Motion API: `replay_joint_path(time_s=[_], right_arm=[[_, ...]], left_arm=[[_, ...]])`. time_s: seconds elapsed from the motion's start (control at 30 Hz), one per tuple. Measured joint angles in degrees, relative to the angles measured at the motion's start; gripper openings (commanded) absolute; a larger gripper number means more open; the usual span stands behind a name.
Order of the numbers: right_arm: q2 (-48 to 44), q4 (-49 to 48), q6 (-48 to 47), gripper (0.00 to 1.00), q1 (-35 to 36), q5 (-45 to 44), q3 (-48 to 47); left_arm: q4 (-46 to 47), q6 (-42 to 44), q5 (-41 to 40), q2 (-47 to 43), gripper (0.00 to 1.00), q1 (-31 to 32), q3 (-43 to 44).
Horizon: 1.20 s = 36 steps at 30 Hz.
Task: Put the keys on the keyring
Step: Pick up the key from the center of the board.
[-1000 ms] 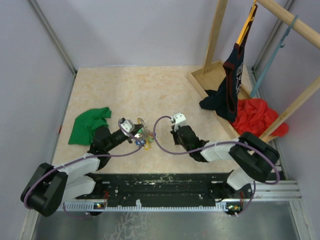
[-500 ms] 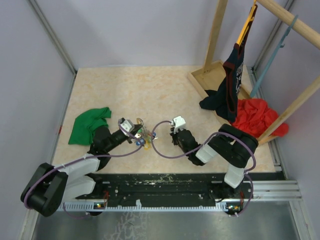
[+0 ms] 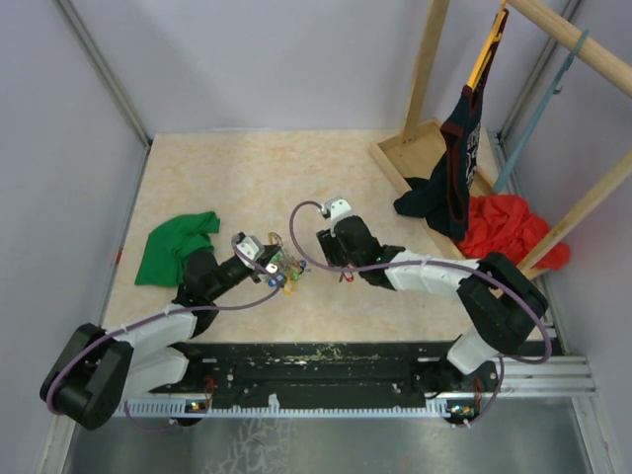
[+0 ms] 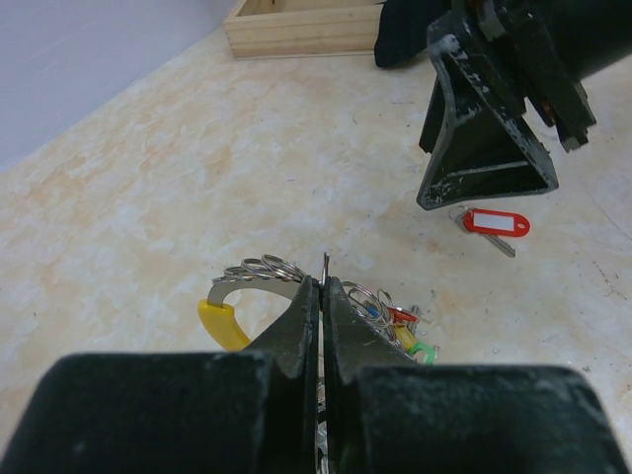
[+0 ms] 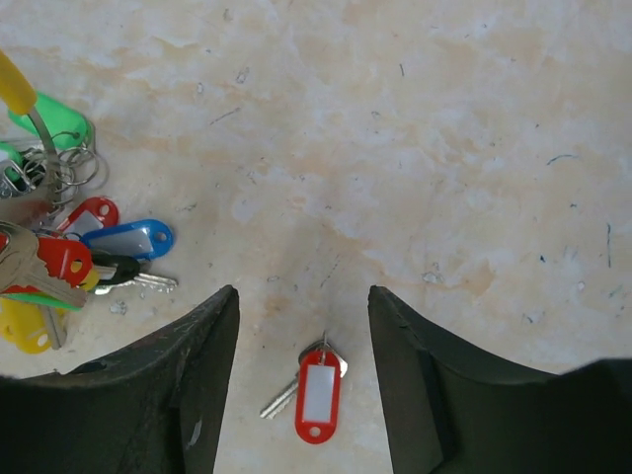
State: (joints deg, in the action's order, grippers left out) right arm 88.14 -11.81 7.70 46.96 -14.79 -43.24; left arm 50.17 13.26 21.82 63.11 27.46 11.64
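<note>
The keyring (image 4: 259,269) is a thin metal ring with a bunch of green, yellow, blue and red tagged keys (image 3: 285,272) on the table. My left gripper (image 4: 323,286) is shut on the ring's wire and holds it upright; it shows in the top view too (image 3: 269,265). The bunch also lies at the left of the right wrist view (image 5: 69,247). One loose red-tagged key (image 5: 316,395) lies flat on the table, right of the bunch (image 3: 347,277) (image 4: 494,222). My right gripper (image 5: 303,296) is open and empty, hovering above that key with a finger on each side (image 3: 339,263).
A green cloth (image 3: 176,247) lies left of the left arm. A wooden rack (image 3: 425,148) stands at the back right, with a dark garment (image 3: 449,188) hanging on it and a red cloth (image 3: 509,232) at its foot.
My right arm has swung out and its gripper has moved up and left, towards the bunch. The loose red-tagged key now shows on the table below it. The left gripper has not moved.
</note>
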Motion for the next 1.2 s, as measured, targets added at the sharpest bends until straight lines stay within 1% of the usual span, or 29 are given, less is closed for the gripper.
replay_joint_path(time_s=[0.03,0.2,0.33,0.43,0.6,0.8,1.07,1.2], right_arm=[[0.0,2.9,0.0,0.56,-0.5,0.7,-1.6],[1.1,23.6,-0.3,0.57,-3.7,5.5,-13.8],[6.9,36.8,-0.8,0.55,-5.6,9.7,-24.8],[12.7,44.8,-1.6,0.5,-7.1,12.8,-32.0],[21.9,55.9,-3.6,0.36,-8.9,16.3,-40.1],[27.4,63.6,-5.4,0.32,-9.2,18.4,-44.7],[29.3,66.1,-6.2,0.23,-9.2,19.8,-46.3],[30.1,66.3,-6.2,0.23,-9.2,20.2,-46.9]], left_arm=[[0.0,0.0,0.0,-0.1,0.0,0.0,0.0],[0.0,0.0,0.0,-0.3,0.0,-0.2,0.0],[-0.1,-0.2,0.0,-0.3,0.0,-0.2,0.0],[-0.1,-0.2,0.0,-0.3,0.0,-0.2,0.0],[-0.7,-0.2,0.0,-0.4,0.0,-0.2,0.0],[-1.0,-0.2,0.1,-0.5,0.0,-0.3,0.0],[-1.1,-0.4,0.3,-0.5,0.0,-0.3,0.0],[-1.1,-0.4,0.4,-0.5,0.0,-0.3,0.0]])
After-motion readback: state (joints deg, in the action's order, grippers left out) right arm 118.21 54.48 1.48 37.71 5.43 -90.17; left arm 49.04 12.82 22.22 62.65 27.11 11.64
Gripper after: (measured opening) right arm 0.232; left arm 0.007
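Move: The red-tagged key lies on the board about 4 cm back and 4 cm right of the open right hand, some 6 cm below it. The keyring bunch is about 12 cm left and 2 cm back, near the right hand's height, its blue tag roughly 7 cm left, 1 cm back and 5 cm below. From the left hand the key is some 17 cm right, 1 cm back and 13 cm down. Rising 2 cm, then sinking about 7 towards the key, the right hand tips fingers-down 45 degrees, half closing. ##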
